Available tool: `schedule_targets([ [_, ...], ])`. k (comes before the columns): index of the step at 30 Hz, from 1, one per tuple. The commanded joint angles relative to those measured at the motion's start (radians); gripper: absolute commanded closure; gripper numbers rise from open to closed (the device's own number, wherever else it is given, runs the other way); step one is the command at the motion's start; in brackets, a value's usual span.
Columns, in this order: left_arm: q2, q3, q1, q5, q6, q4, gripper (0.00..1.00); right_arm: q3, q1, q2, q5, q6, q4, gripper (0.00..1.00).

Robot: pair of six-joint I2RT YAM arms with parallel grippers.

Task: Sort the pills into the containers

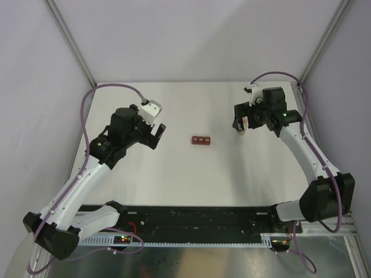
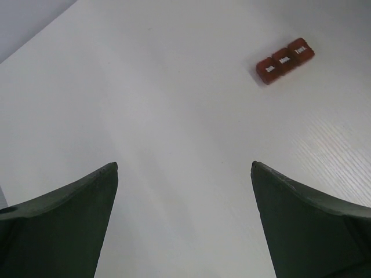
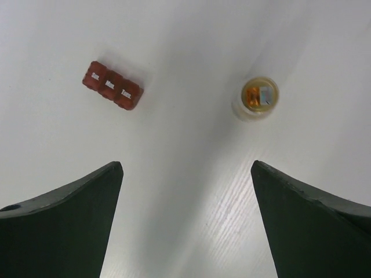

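The containers (image 1: 201,140) are a dark red strip of three square compartments lying mid-table, lids shut, with white lettering on them. They also show in the left wrist view (image 2: 285,60) and the right wrist view (image 3: 112,86). A small clear vial (image 3: 259,97) stands upright on the table, with the orange pills (image 3: 253,95) inside it. My right gripper (image 3: 185,168) hangs open above the table, with the vial (image 1: 245,123) just beyond its fingertips and nothing between them. My left gripper (image 1: 157,136) stands open and empty, left of the strip.
The white table (image 1: 174,174) is bounded by pale walls at the back and sides. A black rail (image 1: 191,223) with the arm bases runs along the near edge.
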Motion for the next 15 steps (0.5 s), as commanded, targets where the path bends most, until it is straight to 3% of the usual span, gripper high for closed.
schedule_targets([
  [1,-0.077,-0.037,0.06,-0.013,-0.052,0.128,0.0,-0.048,-0.021,-0.109,0.067,-0.026,0.05,0.01],
  [15,-0.17,-0.122,0.194,-0.039,-0.175,0.244,0.0,-0.214,-0.083,-0.39,0.208,-0.068,0.036,0.01],
])
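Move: Both hands are empty and open. The red pill box lies about 13 cm to the right hand's left, roughly level with it fore and aft and some 17 cm below; the pill bottle stands about 4 cm to that hand's right, 6 cm farther out and 15 cm below. From the left hand, the pill box is about 18 cm to its right, 7 cm ahead and some 22 cm down. Both empty hands draw apart over the table, away from the pill box: the right goes about 6 cm to the right while coming back some 4 cm and rising a little, away from the bottle, its fingers tilting up and swinging clockwise by about 10 degrees. The left travels about 5 cm to its left and climbs about 3 cm, mostly after its first short sideways shift, turning a little counter-clockwise with its fingers tipping up; both grippers stay wide open and touch nothing. ##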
